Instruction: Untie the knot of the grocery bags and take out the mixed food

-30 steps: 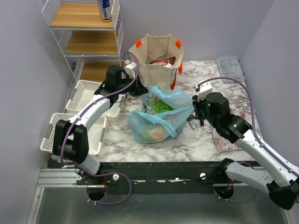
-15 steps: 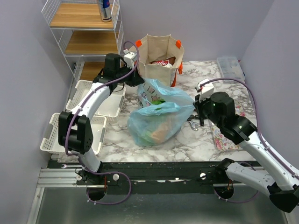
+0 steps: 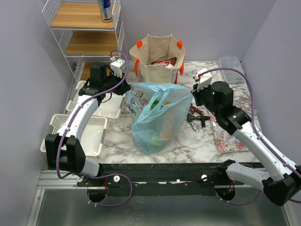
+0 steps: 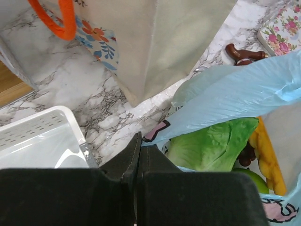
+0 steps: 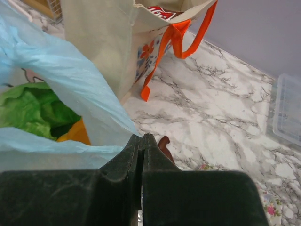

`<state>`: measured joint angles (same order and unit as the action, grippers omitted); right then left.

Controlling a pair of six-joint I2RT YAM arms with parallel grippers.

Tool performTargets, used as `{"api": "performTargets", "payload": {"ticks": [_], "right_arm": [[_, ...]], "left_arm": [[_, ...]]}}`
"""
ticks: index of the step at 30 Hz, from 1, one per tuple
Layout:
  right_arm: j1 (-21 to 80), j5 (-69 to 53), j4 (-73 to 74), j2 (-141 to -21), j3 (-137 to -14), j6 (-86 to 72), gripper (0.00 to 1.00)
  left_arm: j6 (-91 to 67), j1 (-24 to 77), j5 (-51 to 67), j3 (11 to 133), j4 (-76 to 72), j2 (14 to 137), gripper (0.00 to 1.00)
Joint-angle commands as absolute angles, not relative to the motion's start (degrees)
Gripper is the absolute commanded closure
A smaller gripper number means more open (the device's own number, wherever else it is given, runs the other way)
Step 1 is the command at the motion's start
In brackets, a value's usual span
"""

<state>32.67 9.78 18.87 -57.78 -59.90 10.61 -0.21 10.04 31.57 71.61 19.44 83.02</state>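
Note:
The light-blue plastic grocery bag [image 3: 157, 117] stands on the marble table, its mouth stretched wide between my two grippers. My left gripper [image 3: 126, 87] is shut on the bag's left rim [image 4: 221, 94]. My right gripper [image 3: 193, 96] is shut on its right rim [image 5: 66, 70]. Inside the bag I see lettuce [image 4: 211, 143], a yellow fruit [image 4: 265, 150] and a green fruit [image 4: 247, 176]. Behind it the beige canvas tote [image 3: 157, 66] with orange handles [image 5: 171, 44] stands open, a red snack packet [image 3: 162, 62] showing in it. A drink can [image 3: 106, 9] stands on the top shelf.
Two white plastic baskets [image 3: 96, 136] [image 3: 106, 106] sit at the left, below a wire shelf unit [image 3: 87, 42]. Metal tools [image 3: 197, 118] lie right of the plastic bag. A floral tray [image 3: 228, 139] and a clear box [image 3: 231, 66] are at the right.
Both grippers have risen and moved apart, the left one leftward, pulling the plastic bag upright and its mouth open. The right gripper has shut on the bag's rim.

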Motion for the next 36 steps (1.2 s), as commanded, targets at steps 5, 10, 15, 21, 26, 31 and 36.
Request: {"api": "performTargets", "payload": {"ticks": [5, 10, 15, 21, 26, 31, 36], "right_arm": [[23.2, -5.4, 13.5, -69.4, -66.6, 11.5, 0.90], [23.2, -17.8, 25.8, -70.6, -73.5, 11.2, 0.33], [23.2, -27.3, 36.1, -65.2, -75.8, 19.2, 0.13], [23.3, -36.1, 38.5, -66.9, -76.7, 20.8, 0.12], [23.3, -38.0, 33.3, -72.3, -79.4, 16.8, 0.14], [23.8, -39.7, 28.9, -74.4, -77.6, 16.7, 0.14], [25.4, -40.1, 26.3, -75.6, -76.2, 17.1, 0.14]], "left_arm": [[2.0, 6.8, 30.1, 70.4, 23.5, 80.7, 0.86], [7.2, 6.1, 44.5, 71.2, 27.3, 74.5, 0.42], [29.4, 6.2, 51.9, 77.6, 45.2, 70.4, 0.24], [36.2, 11.7, 50.7, 83.5, 53.1, 75.3, 0.22], [23.8, 15.0, 45.9, 83.4, 43.0, 81.6, 0.22], [18.3, 17.7, 41.4, 86.5, 40.2, 89.4, 0.18], [13.4, 19.7, 37.4, 89.4, 41.0, 96.0, 0.24]]}}
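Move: My left hand pinches the near-left rim of the blue bag. The lettuce among the mixed food lies roughly 12 cm to its right, about level fore and aft and 12 cm lower. The canvas tote is about 15 cm ahead and 13 cm right, the rear white basket some 7 cm ahead and 18 cm left. From my right hand, pinching the opposite rim, the lettuce is about 5 cm ahead, 17 cm left and 16 cm down, the brown-handled tool 10 cm ahead and 3 cm right on the table. I let go of both stretched rims, opening both grippers wide. My left hand backs off about 10 cm while rising, then swings right, down and a little forward over the bag's mouth, turning some 25 degrees clockwise. My right hand pushes forward and slightly down, draws back and up as it opens, then goes left and down towards the bag, turning nearly 40 degrees counter-clockwise. ##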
